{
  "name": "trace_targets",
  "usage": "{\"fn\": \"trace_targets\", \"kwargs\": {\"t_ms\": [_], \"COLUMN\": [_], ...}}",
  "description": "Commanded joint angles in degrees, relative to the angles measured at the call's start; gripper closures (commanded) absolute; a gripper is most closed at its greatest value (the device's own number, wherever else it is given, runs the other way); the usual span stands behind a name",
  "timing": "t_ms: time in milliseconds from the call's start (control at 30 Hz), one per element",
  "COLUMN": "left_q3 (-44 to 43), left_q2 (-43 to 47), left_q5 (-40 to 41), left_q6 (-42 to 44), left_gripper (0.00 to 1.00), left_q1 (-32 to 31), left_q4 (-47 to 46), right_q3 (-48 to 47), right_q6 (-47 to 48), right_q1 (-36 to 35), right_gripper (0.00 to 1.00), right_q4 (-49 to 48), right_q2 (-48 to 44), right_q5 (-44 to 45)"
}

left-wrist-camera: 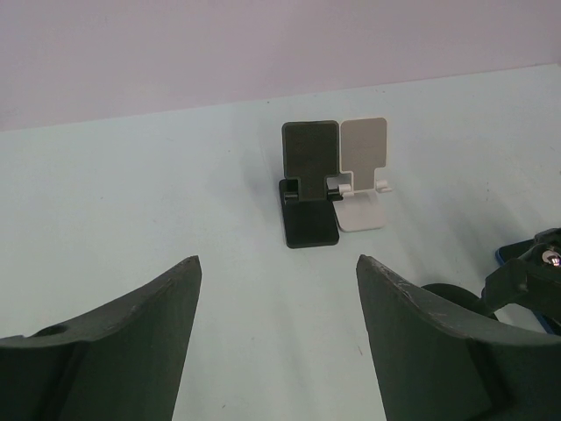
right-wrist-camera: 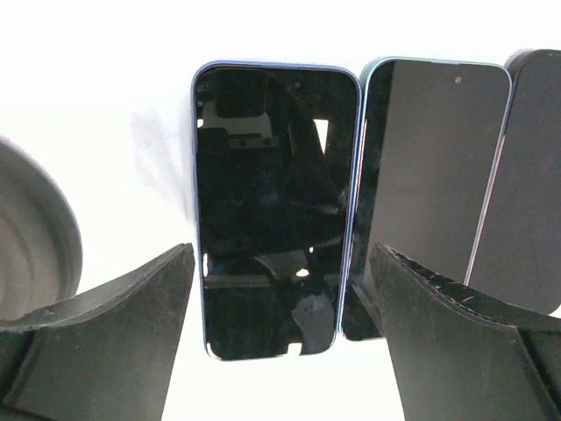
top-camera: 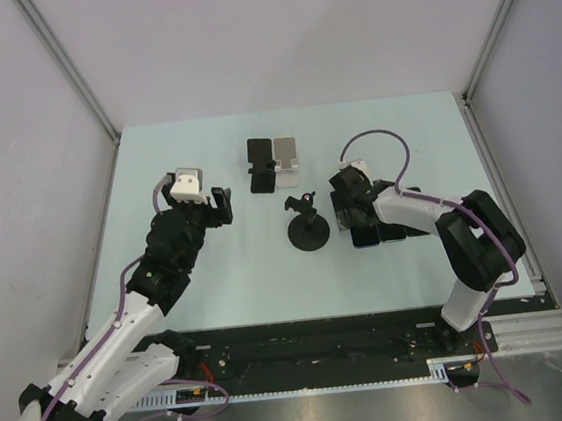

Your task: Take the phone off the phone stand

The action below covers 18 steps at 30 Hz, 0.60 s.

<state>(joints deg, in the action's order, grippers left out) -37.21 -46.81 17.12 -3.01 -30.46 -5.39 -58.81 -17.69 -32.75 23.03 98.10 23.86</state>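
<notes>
Three dark phones lie flat side by side on the table at the right. The nearest, a blue-edged phone (right-wrist-camera: 267, 202) (top-camera: 361, 230), has its near end between the fingers of my open right gripper (right-wrist-camera: 280, 250) (top-camera: 345, 210), which hovers just above it and holds nothing. A black round-based phone stand (top-camera: 308, 230) with a clamp arm (left-wrist-camera: 530, 272) stands mid-table with nothing in it. My left gripper (left-wrist-camera: 279, 263) (top-camera: 222, 204) is open and empty over bare table, left of that stand.
Two folding stands, a black stand (left-wrist-camera: 308, 180) (top-camera: 261, 165) and a white stand (left-wrist-camera: 362, 171) (top-camera: 287, 160), sit side by side at the back with nothing on them. The other two phones (right-wrist-camera: 429, 175) (right-wrist-camera: 536, 184) lie right of the blue-edged one. Enclosure walls surround the table.
</notes>
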Motion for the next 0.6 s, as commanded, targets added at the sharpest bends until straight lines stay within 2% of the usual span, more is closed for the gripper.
{"fn": "trace_targets", "kwargs": {"t_ms": [0,233,567], "left_q3": [0.5,0.4,0.4], "left_q2": [1.1,0.8,0.4], "left_q5": [-1.2,-2.0,-2.4], "left_q6": [-0.2,-0.4,-0.3], "left_gripper": [0.23,0.23,0.2], "left_q1": [0.3,0.2,0.2], "left_q4": [-1.6,-1.5,-1.4], "right_q3": [-0.7,0.1,14.1], "right_q6": [-1.0,-4.7,-12.8], "right_q1": [0.7,1.1,-1.3], "right_gripper": [0.14,0.15,0.18], "right_q4": [1.3,5.7,3.2], "right_q2": [-7.7,-14.4,-21.3], "right_q5": [-4.3,-10.2,-16.5]}}
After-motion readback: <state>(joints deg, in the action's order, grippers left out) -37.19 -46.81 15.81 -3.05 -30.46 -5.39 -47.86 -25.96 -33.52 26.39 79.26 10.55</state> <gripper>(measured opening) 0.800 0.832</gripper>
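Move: Just under the right hand's open fingers lies the phone, flat on the table, its middle about 2 cm ahead and 2 cm below. Against its right edge lies a teal-edged phone, some 8 cm to the hand's right and 2 cm ahead; a third phone follows at about 15 cm right, 3 cm ahead. The phone stand's round base is roughly 15 cm left and level. From the left hand the phone lies around 43 cm right, 6 cm ahead and 25 cm lower. Lifting off from over the phone, the right hand climbs about 7 cm almost straight up, edging left, then swings back some 6 cm while sinking 4 cm, to a place behind the phone's near edge. On the way it rolls some 15 degrees, its left side rising; the fingers stay open and empty. ##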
